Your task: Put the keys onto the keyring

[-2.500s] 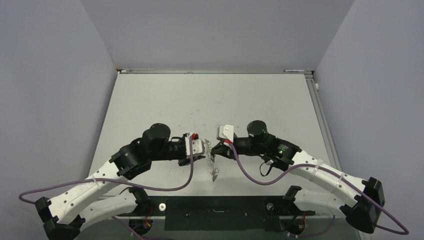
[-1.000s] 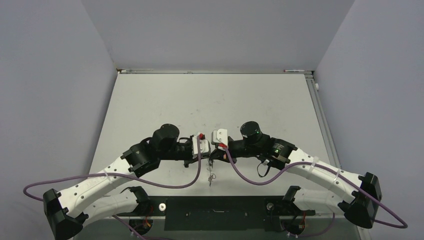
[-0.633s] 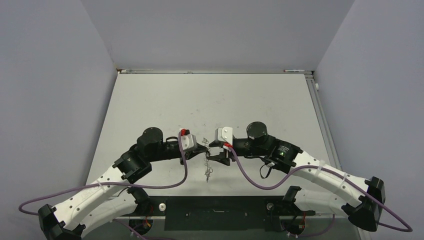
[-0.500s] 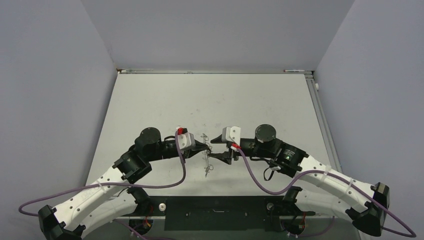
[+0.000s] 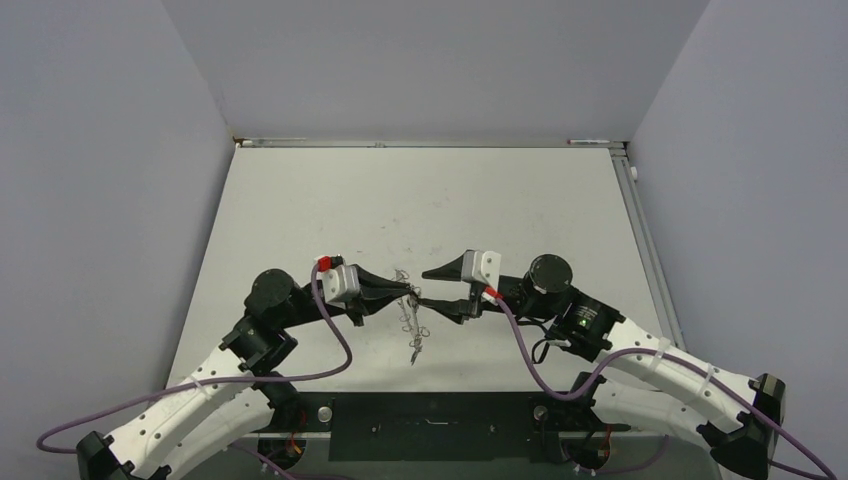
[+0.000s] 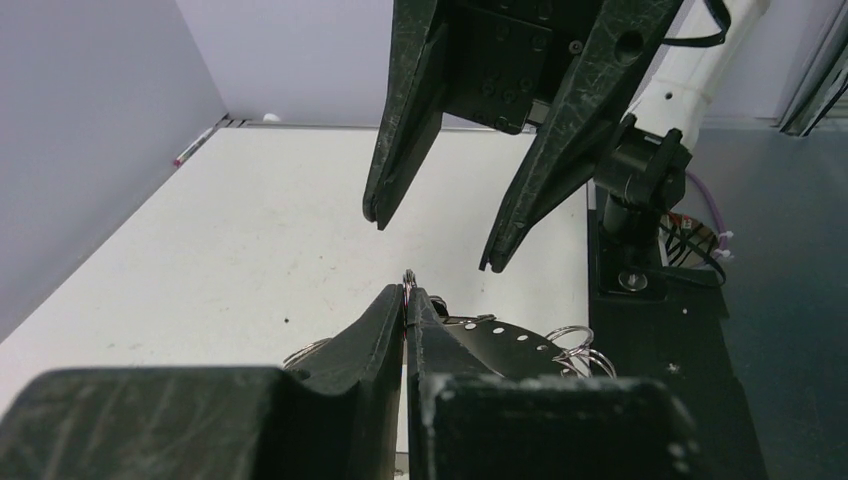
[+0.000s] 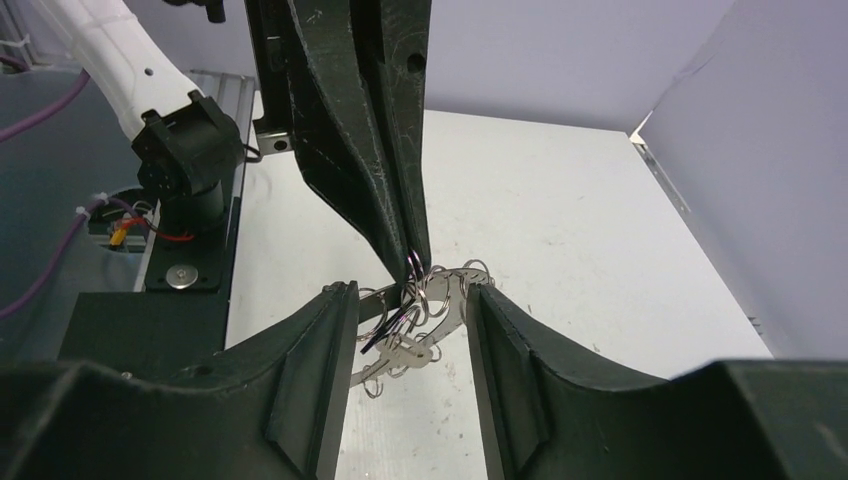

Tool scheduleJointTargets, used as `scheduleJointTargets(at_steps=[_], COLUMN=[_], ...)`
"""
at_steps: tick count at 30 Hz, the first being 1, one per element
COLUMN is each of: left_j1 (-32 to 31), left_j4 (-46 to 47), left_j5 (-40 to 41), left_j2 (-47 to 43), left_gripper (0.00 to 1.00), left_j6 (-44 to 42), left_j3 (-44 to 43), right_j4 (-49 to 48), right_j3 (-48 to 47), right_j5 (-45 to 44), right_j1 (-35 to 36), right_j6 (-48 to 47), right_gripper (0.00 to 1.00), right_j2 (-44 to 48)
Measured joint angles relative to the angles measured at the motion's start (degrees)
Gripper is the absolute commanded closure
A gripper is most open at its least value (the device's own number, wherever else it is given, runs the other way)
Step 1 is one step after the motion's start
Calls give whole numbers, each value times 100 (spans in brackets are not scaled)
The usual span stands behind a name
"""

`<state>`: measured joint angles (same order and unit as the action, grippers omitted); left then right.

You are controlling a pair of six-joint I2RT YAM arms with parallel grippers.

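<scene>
The keyring (image 7: 447, 296) is a flat grey ring rimmed with thin wire loops. It hangs above the table from my left gripper (image 6: 408, 296), which is shut on one loop at its top. The ring's flat side (image 6: 505, 338) shows beside the left fingers. From above, the keyring (image 5: 412, 322) dangles between both arms. My right gripper (image 7: 412, 293) is open, with a finger on either side of the ring and touching nothing. A thin dark sliver among the loops looks like the key (image 7: 384, 336); how it is attached I cannot tell.
The black base plate (image 5: 430, 425) runs along the near table edge under the hanging ring. Purple cables (image 5: 340, 345) loop from both wrists. Grey walls close the table on three sides.
My right gripper has gone from shut to open and moved up. The left arm has moved up, still holding the keyring.
</scene>
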<state>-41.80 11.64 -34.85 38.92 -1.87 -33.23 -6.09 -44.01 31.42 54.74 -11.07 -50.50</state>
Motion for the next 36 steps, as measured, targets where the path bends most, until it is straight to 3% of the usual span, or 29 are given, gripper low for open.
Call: scheduleJointTargets(at_steps=[5, 22, 32, 36], left_j1=[68, 116, 120, 131], left_j4=[503, 942, 962, 960], left_j5=[-162, -280, -297, -297], left_j2=[-103, -400, -400, -409], left_gripper=[100, 100, 100, 100], left_j6=[367, 680, 682, 682], left_j3=[177, 299, 299, 299], right_j4=[-295, -501, -496, -487], right_j3=[0, 0, -2, -2], right_j5=[76, 229, 323, 367], right_j1=[-22, -39, -39, -39], right_j6=[101, 262, 273, 271], right_gripper=[67, 69, 94, 95], right_j2=[-131, -317, -317, -319])
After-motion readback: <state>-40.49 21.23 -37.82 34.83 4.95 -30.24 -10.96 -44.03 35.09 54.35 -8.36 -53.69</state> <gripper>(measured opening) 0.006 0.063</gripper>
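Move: The small wire ring to grasp is already pinched in the left fingertips, its free part about 1 cm to that hand's right. From the open right gripper it sits some 2 cm to the left, level fore and aft and at about the same height. The perforated keyring disc hangs under it, its middle roughly 3 cm back of the ring, 1 cm to the ring's left and 4 cm lower. Keep the left grip on the wire ring and raise that hand about 3 cm, drawing it back 1.5 cm with the fingertips tipping slightly up, then hold it still. Meanwhile ease the half-open right gripper about 1 cm left, in towards the left fingertips, pause there, and shut its fingers to pinch the free part of the ring. ##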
